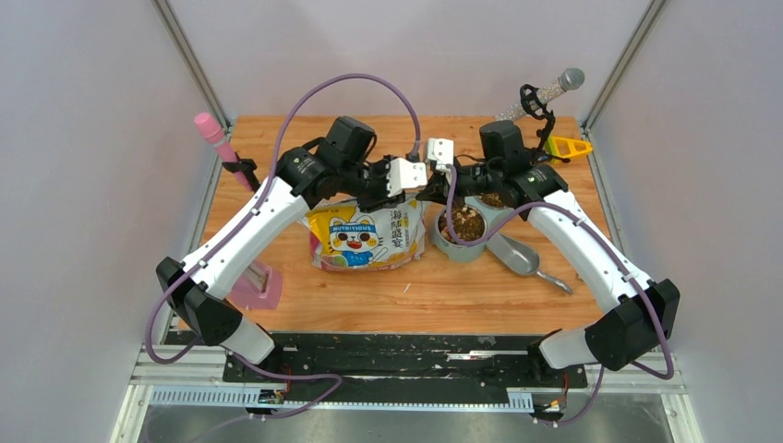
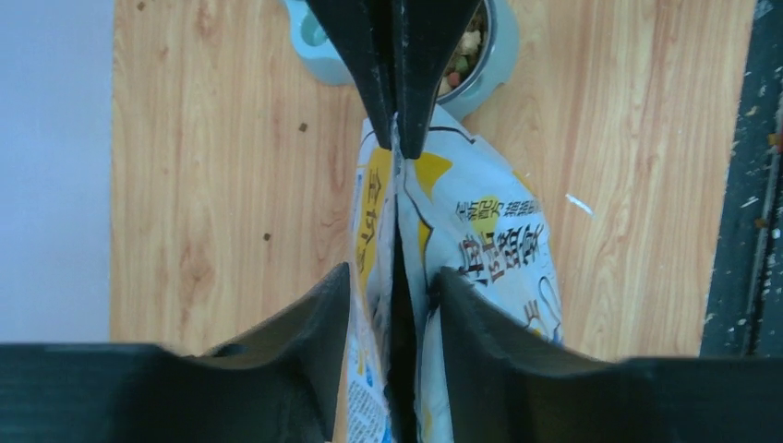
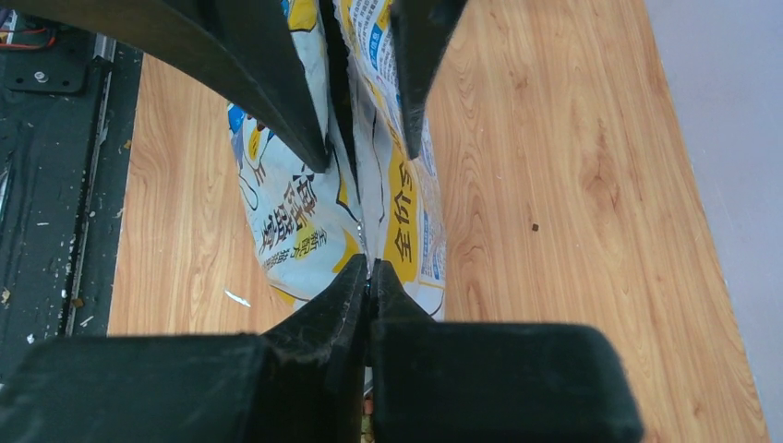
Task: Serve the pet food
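Observation:
The pet food [image 1: 464, 223] is a brown heap in a grey bowl [image 1: 441, 242] right of the cartoon-cat bag [image 1: 367, 235]; it also shows in the left wrist view as pet food [image 2: 464, 51]. The bag [image 2: 489, 231] stands upright on the wooden table. My right gripper [image 3: 370, 268] is shut on the bag's top edge [image 3: 369, 198] at the end nearer the bowl. My left gripper [image 2: 395, 272] is open, one finger on each side of the bag's top beside my right gripper. In the top view both grippers, left [image 1: 411, 185] and right [image 1: 436, 189], meet above the bag's upper right corner.
A grey scoop [image 1: 515, 256] lies right of the bowl. A pink stand [image 1: 257, 288] sits at the table's left edge and a yellow piece [image 1: 566, 146] at the back right. Stray kibble crumbs [image 2: 302, 127] dot the wood.

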You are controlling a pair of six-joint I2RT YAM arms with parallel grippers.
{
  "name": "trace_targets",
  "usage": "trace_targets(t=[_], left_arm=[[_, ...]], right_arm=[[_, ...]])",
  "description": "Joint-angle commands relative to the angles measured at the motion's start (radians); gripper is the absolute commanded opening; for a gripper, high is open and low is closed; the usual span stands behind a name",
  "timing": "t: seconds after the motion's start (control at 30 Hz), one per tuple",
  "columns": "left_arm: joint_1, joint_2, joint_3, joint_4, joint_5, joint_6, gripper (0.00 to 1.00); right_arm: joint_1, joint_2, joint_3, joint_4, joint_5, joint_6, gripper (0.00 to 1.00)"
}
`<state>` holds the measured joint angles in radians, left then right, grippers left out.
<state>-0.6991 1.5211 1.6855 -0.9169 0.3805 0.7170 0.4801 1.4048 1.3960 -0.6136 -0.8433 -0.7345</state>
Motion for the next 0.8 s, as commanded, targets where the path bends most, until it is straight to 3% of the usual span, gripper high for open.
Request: trace_targets(t=[0.0, 0.07, 0.1, 0.3, 0.4, 0.77], left_arm=[[-0.002, 0.016, 0.065, -0.049, 0.019, 0.015, 0.25], [-0.002, 0.014, 0.068, -0.059, -0.004, 0.009, 0.02], [-0.002, 0.011, 0.066, -0.060, -0.011, 0.006, 0.00], [-0.002, -0.015, 0.059, -0.088, -0.119, -0.006, 0.00], [0.001, -0.029, 0.025, -0.102, -0.249, 0.009, 0.00], [0.118, -0.112, -0.170, -0.151, -0.563, 0.179, 0.00]], right_arm=[[0.003, -0.046, 0.045, 0.073, -0.058, 0.003, 0.00], [0.002, -0.051, 0.040, 0.072, -0.035, 0.001, 0.00], [0.002, -0.055, 0.037, 0.071, -0.025, -0.003, 0.00], [-0.018, -0.088, 0.004, 0.070, 0.066, -0.036, 0.00], [-0.060, -0.102, 0.000, 0.045, 0.076, -0.059, 0.00], [-0.123, -0.064, 0.043, -0.122, 0.099, -0.116, 0.00]])
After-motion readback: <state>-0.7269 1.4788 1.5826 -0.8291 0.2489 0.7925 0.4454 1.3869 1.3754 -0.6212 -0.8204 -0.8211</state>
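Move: The stretch of bag rim I want lies between my left hand's open fingers, about 1 cm below their midpoint, with the bag's body centred some 4 cm left, 3 cm back and 12 cm below. My right hand already pinches the bag's right top corner. From the right hand, the near bowl is about 8 cm right, 1 cm back and 22 cm down, and the scoop roughly 19 cm right, 8 cm back and 24 cm down. My left hand sinks barely 1 cm and shuts its fingers on the bag's rim, pinching the two sides of the mouth together a few centimetres left of my right hand's pinch. Then both hands, grips kept, edge forward about 1 cm and draw slightly apart, the left to the left and the right some 1.5 cm to the right, pulling the rim taut. My left fingers tip up slightly. ##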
